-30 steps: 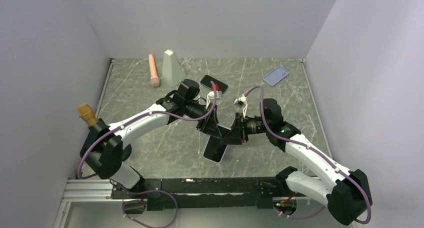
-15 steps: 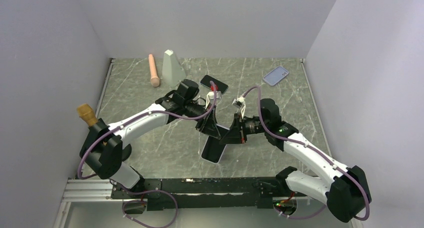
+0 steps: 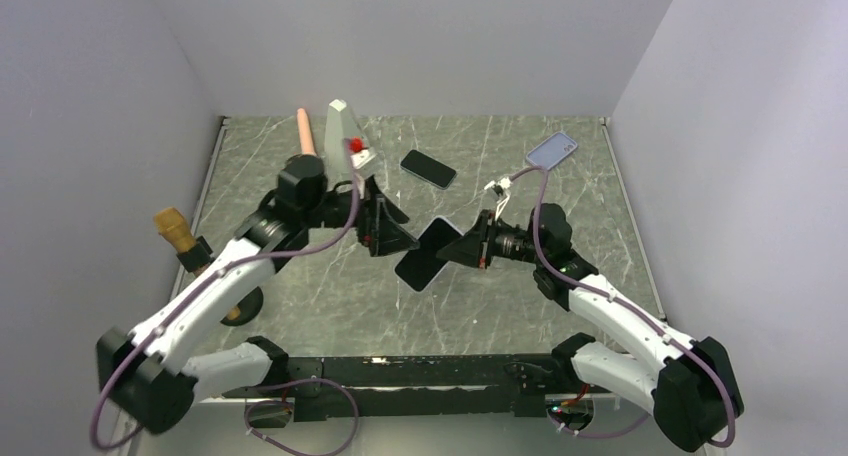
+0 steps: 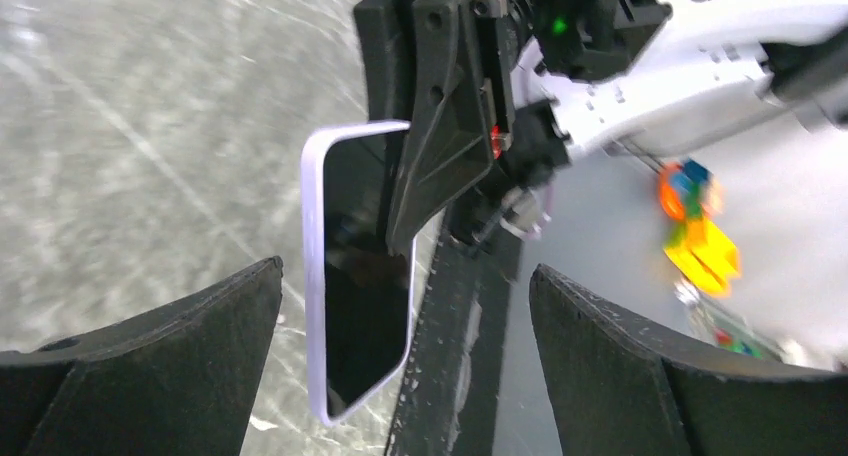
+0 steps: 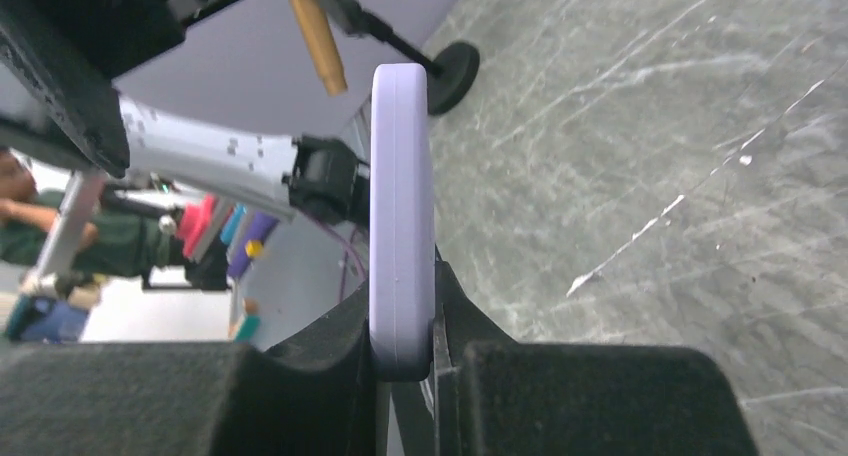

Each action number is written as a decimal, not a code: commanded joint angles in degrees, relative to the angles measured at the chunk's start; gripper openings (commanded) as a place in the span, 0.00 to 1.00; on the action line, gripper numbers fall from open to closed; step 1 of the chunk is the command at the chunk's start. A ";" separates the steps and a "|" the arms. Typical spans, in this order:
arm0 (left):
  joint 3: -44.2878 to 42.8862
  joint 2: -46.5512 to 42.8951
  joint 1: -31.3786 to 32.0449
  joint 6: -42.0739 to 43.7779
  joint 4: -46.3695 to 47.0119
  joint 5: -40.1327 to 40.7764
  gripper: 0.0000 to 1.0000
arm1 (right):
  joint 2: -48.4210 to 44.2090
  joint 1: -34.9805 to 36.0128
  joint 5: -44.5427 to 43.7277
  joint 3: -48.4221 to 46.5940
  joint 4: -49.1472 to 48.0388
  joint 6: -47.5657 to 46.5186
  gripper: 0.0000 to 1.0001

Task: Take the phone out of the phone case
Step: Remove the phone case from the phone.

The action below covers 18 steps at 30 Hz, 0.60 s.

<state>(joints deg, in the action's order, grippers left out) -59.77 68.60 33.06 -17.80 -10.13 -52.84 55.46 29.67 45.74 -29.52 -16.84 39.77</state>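
The phone (image 4: 362, 266), dark screen showing, sits inside a lavender phone case (image 4: 313, 276). My right gripper (image 3: 462, 248) is shut on one long side of it and holds it above the table middle, the phone (image 3: 424, 254) sticking out to the left. In the right wrist view the phone case (image 5: 400, 196) stands edge-on between the fingers of the right gripper (image 5: 412, 348). My left gripper (image 3: 392, 238) is open just left of the phone and apart from it. Seen from the left wrist, the left gripper (image 4: 405, 276) has its jaws spread wide with the phone's free side beyond them.
A second dark phone (image 3: 428, 168) lies behind the grippers. An empty lavender case (image 3: 552, 150) lies at the back right. A peach cylinder (image 3: 306, 138) and a grey wedge-shaped block (image 3: 342, 128) stand at the back left. A brass-coloured piece (image 3: 175, 228) is at the left edge.
The left gripper opened, let go of the phone and drew back to the left. The right gripper kept its hold and carried the phone slightly up and toward the back.
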 commanded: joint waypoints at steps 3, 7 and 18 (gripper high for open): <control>9.26 -13.65 -1.28 -12.18 5.95 19.96 0.94 | 5.01 -3.37 1.96 -2.38 -26.77 19.08 0.00; 13.76 -14.62 -1.28 -18.20 8.51 19.80 0.95 | 11.19 -3.75 7.52 -0.93 -48.36 31.03 0.00; 17.51 -12.67 -0.13 -26.42 18.22 15.13 0.29 | 14.68 -3.46 8.37 1.54 -63.87 40.36 0.00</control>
<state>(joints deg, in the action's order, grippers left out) -41.52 56.07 32.86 -41.52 2.85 -37.32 73.82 25.74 52.93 -26.70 -70.08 76.93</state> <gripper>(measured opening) 0.538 0.173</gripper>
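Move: Just below the open left fingers, about 7 cm down and some 5 cm to that hand's right, hangs the middle of the cased phone, level with it front to back. It is already pinched in the right fingers, its middle about 2 cm left of the right hand. On the table lie the bare phone, some 36 cm ahead of the left hand and 3 cm right, and the empty case, roughly 40 cm ahead of the right hand and 33 cm right. Raising the cased phone about 6 cm and slightly forward, the right hand keeps its pinch and rolls it some 20 degrees, left side up. The left hand swings left with a slight rise, turning counter-clockwise, then sinks and rolls before easing up a little, ending about 3 cm lower; its fingers come around the phone's near left part and close from wide open to about half. ##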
